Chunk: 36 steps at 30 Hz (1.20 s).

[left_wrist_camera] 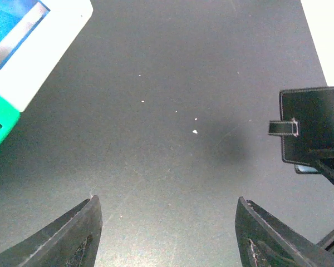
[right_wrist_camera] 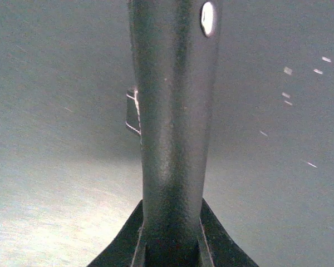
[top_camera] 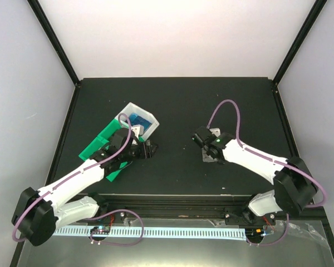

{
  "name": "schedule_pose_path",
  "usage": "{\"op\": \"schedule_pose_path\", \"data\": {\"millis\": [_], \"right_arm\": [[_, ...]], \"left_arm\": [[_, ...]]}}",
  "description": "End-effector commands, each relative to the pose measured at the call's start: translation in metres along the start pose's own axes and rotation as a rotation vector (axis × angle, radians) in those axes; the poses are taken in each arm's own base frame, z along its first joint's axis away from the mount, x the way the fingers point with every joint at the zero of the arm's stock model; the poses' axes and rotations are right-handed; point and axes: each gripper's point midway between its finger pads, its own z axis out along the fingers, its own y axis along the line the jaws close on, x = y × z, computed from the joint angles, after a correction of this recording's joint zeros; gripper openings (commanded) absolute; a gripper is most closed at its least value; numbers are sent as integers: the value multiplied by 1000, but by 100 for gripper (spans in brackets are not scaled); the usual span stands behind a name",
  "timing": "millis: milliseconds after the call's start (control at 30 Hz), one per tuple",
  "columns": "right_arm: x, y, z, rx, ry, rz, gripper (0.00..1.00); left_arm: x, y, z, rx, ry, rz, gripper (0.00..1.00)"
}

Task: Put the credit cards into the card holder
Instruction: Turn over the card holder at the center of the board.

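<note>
The card holder [left_wrist_camera: 313, 130] is a black wallet with a snap strap. In the left wrist view it is at the right edge, just above the table. In the right wrist view the card holder [right_wrist_camera: 174, 111] stands edge-on between the jaws, and my right gripper [right_wrist_camera: 172, 228] is shut on it. My right gripper [top_camera: 203, 139] is right of the table's middle. My left gripper [top_camera: 149, 149] is beside the trays. Seen from the left wrist, this gripper [left_wrist_camera: 168, 200] is open, with only bare table between its fingers. Blue credit cards [top_camera: 138, 118] lie in the white tray [top_camera: 150, 118]. One card [left_wrist_camera: 11, 25] shows at top left.
A green tray [top_camera: 100, 146] lies against the white tray [left_wrist_camera: 44, 55] at the left of the black table [top_camera: 178, 100]. Black frame posts stand at the table's back corners. A white slotted rail [top_camera: 172, 232] runs along the near edge by the arm bases.
</note>
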Motion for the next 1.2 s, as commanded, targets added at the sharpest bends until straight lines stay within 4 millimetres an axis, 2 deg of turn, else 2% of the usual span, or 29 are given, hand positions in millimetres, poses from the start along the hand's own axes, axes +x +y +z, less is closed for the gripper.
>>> {"op": "schedule_pose_path", "data": {"millis": [0, 67, 133, 233, 267, 400, 467, 533, 667, 767, 833, 967, 1167], "right_arm": [[19, -45, -13, 356, 50, -137, 6], [20, -42, -12, 431, 62, -191, 5], [19, -30, -10, 476, 61, -250, 5], [18, 4, -3, 458, 71, -330, 7], [20, 20, 1, 433, 77, -359, 10], [28, 96, 5, 157, 86, -412, 37], [32, 126, 1, 16, 90, -407, 44], [31, 143, -4, -79, 83, -385, 50], [24, 162, -22, -228, 38, -343, 56], [13, 166, -41, -329, -23, -284, 58], [3, 160, -45, -351, -62, -239, 58], [-2, 126, -31, -272, -75, -188, 58], [0, 84, -5, -89, -67, -216, 59]], "left_arm": [[-14, -1, -15, -27, -29, 19, 67], [-17, -2, -21, -25, -40, 23, 68], [-21, -1, -27, -29, -57, 20, 68], [-30, 2, -38, -50, -95, 24, 68], [-34, 3, -42, -64, -116, 28, 69], [-44, 5, -56, -89, -155, 39, 72], [-45, 5, -60, -87, -157, 42, 73], [-45, 5, -61, -85, -154, 41, 74], [-40, 5, -60, -73, -131, 36, 76], [-34, 3, -57, -46, -105, 40, 78], [-29, 1, -54, -22, -82, 50, 80], [-12, -9, -41, 75, -10, 76, 95], [18, -31, -17, 241, 51, 79, 99]]}}
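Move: The right hand already pinches the card holder edge-on above the board. The bare spot it will be laid on is about 9 cm to this hand's left, some 3 cm back and roughly 8 cm below. The white bin stands about 26 cm to the left and 8 cm farther out. From the empty left hand, the same spot is some 15 cm to the right, 4 cm back and 13 cm lower. The right fingers, pinching the card holder, roll some 30 degrees to point rightward while the hand sinks about 3 cm. The hand then rolls back and sweeps left about 15 cm, opening to let go, rises about 5 cm and eases back right above the holder. The empty left hand drifts left and up about 4.5 cm, then returns most of the way, opening wide. ##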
